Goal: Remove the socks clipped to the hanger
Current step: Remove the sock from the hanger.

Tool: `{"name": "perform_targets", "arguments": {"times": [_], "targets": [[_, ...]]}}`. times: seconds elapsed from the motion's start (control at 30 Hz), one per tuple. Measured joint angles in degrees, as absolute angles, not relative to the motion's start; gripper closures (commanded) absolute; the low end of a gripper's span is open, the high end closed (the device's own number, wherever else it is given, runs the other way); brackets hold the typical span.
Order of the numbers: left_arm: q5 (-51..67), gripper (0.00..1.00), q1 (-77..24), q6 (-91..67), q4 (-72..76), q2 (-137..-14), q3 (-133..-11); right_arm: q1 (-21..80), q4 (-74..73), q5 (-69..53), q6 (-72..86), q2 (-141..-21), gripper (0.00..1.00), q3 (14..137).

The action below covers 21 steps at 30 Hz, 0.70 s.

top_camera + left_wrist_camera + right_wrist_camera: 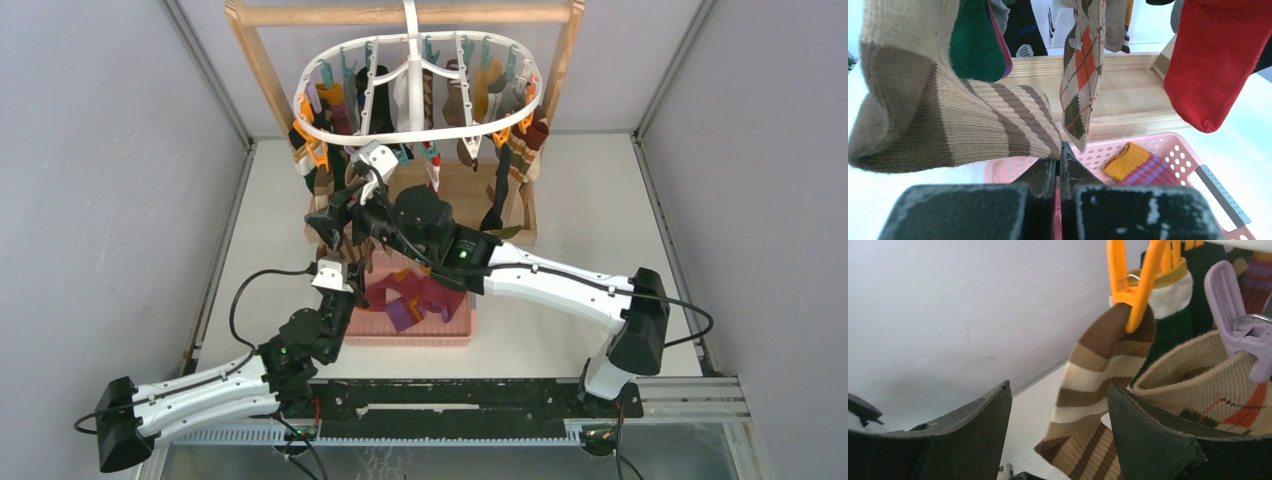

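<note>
The white oval hanger (420,128) hangs from a wooden frame, and several socks are clipped round its rim. A tan sock with brown stripes (1098,370) hangs from an orange clip (1135,290). Its lower end (948,125) is drawn sideways to my left gripper (1060,152), which is shut on its edge. My right gripper (1058,390) is open just below the orange clip, with the striped sock just ahead of its fingertips. In the top view both grippers are at the hanger's left side, the right (330,222) above the left (347,255).
A pink perforated basket (462,328) lies below the hanger and holds dropped socks, among them a mustard and purple one (1135,165). An argyle sock (1080,75) and a red sock (1213,65) hang close by. A purple clip (1243,335) holds the argyle sock. The wooden frame base (1128,95) is behind.
</note>
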<state>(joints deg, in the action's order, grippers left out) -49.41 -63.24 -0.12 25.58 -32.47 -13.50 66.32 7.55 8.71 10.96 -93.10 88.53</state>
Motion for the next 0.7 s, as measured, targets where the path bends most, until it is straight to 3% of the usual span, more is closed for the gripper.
{"name": "perform_targets", "arguments": {"times": [0.5, 0.53, 0.63, 0.7], "targets": [[-49.4, 1.0, -63.3, -0.1, 25.6, -32.7, -13.5, 63.1, 0.1, 11.4, 12.1, -100.3, 0.26, 96.5], [-49.4, 1.0, -63.2, -0.1, 25.6, -33.0, -13.5, 63.1, -0.1, 11.4, 12.1, -100.4, 0.29, 96.6], [-49.4, 1.0, -63.2, -0.1, 25.6, -33.8, -13.5, 63.1, -0.4, 11.3, 12.1, -100.6, 0.58, 96.7], [-49.4, 1.0, -63.3, -0.1, 25.7, -34.1, -13.5, 63.0, -0.7, 11.4, 11.9, -100.6, 0.71, 96.7]]}}
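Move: The striped sock's cuff, hanging in an orange clip, lies about 5 cm ahead of the right hand, 1 cm to its left and 2 cm lower; the orange clip is some 6 cm ahead, level sideways and 1 cm up. The lilac clip stands about 6 cm ahead, 5 cm right and 1 cm up, with the argyle sock's cuff just under it, 3 cm below the hand. From the left hand, already holding the toe, the striped cuff is about 4 cm ahead, 7 cm left and 15 cm up. The right hand, fingers pointing left and somewhat forward and already open, goes about 5 cm forward and 3 cm down to bring the fingertips around the striped sock's brown cuff just under the orange clip, the wrist turning only some 10 degrees. It then all but stops and starts closing the fingers, pinching the cuff between their tips, while the left hand keeps its shut grip on the toe and stays nearly in place, sinking about half a centimetre at the last. ##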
